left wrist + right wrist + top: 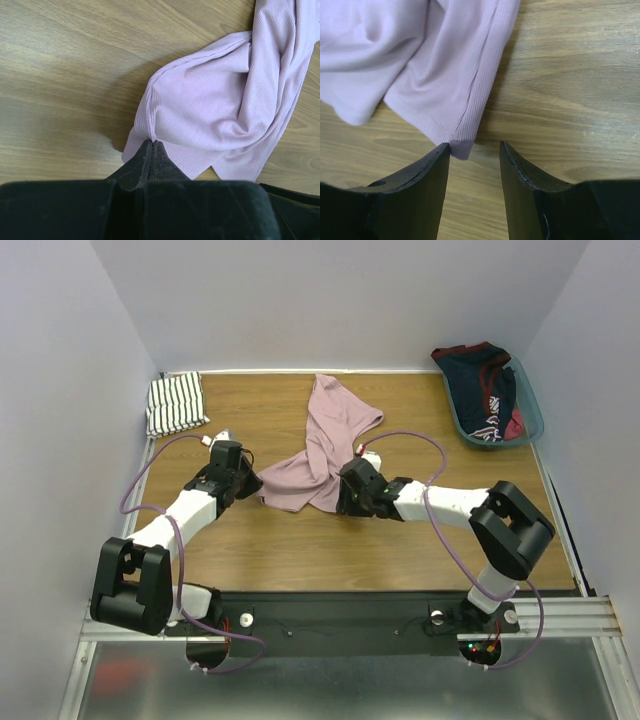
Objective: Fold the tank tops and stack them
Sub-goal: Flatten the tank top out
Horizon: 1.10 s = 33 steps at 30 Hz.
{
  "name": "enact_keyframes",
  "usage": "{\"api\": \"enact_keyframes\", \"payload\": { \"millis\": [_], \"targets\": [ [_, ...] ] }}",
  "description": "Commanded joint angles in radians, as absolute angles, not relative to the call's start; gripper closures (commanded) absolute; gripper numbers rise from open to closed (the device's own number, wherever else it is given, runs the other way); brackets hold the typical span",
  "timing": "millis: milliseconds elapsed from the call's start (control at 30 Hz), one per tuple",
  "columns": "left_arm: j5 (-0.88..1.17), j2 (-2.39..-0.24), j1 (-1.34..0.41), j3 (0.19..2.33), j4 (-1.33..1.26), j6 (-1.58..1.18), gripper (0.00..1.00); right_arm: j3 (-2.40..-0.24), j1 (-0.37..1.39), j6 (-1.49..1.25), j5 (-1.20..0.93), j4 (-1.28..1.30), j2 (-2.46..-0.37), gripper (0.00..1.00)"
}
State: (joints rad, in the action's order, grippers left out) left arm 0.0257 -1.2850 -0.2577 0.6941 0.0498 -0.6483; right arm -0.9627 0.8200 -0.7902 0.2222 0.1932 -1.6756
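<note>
The pink-mauve tank top lies crumpled in the middle of the table. My left gripper is shut on its lower left edge; in the left wrist view the cloth bunches right at the closed fingertips. My right gripper stands open at the top's lower right corner. That hem corner lies just inside the left fingertip, with bare wood between the jaws. The striped tank top rests folded at the far left corner.
A teal basket holding dark navy-and-red clothing sits at the far right. White walls close in the table on three sides. Purple cables loop off both arms.
</note>
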Motion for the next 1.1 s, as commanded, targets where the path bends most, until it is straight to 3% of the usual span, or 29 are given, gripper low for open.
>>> {"api": "enact_keyframes", "payload": {
  "millis": [0, 733, 800, 900, 1067],
  "targets": [
    [0.029, -1.259, -0.253, 0.696, 0.037, -0.641, 1.00, -1.009, 0.828, -0.798, 0.256, 0.163, -1.707, 0.50],
    [0.070, -1.269, -0.253, 0.690, 0.009, -0.644, 1.00, -1.058, 0.848, -0.802, 0.264, 0.156, -1.792, 0.51],
    [0.078, -1.270, -0.253, 0.690, 0.005, -0.647, 1.00, -1.057, 0.850, -0.804, 0.271, 0.156, -1.798, 0.59],
    [0.075, -1.270, -0.253, 0.698, 0.005, -0.646, 1.00, -1.032, 0.848, -0.813, 0.287, 0.158, -1.780, 0.88],
    [0.089, -1.256, -0.253, 0.715, 0.017, -0.649, 1.00, -0.988, 0.844, -0.804, 0.311, 0.160, -1.679, 1.00]
  ]
}}
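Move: Just below the half-open right fingers is the pink tank top's near right corner, about 2 cm to their left, 1 cm ahead and 2 cm down. The other hem point lies some 11 cm left and level, the bunched middle folds about 12 cm ahead and 3 cm left. The corner in the left fingers is roughly 19 cm left and 6 cm ahead. From the left hand, the near right corner lies about 18 cm right, 6 cm back and 6 cm down. Sinking a bit over 1 cm towards the tabletop, the right hand pauses low, then eases about 2 cm left and 1 cm forward onto the tank top's near right corner. There its fingers shut from half open, pinching the cloth at the corner, while the left hand keeps its grip on the other corner. ##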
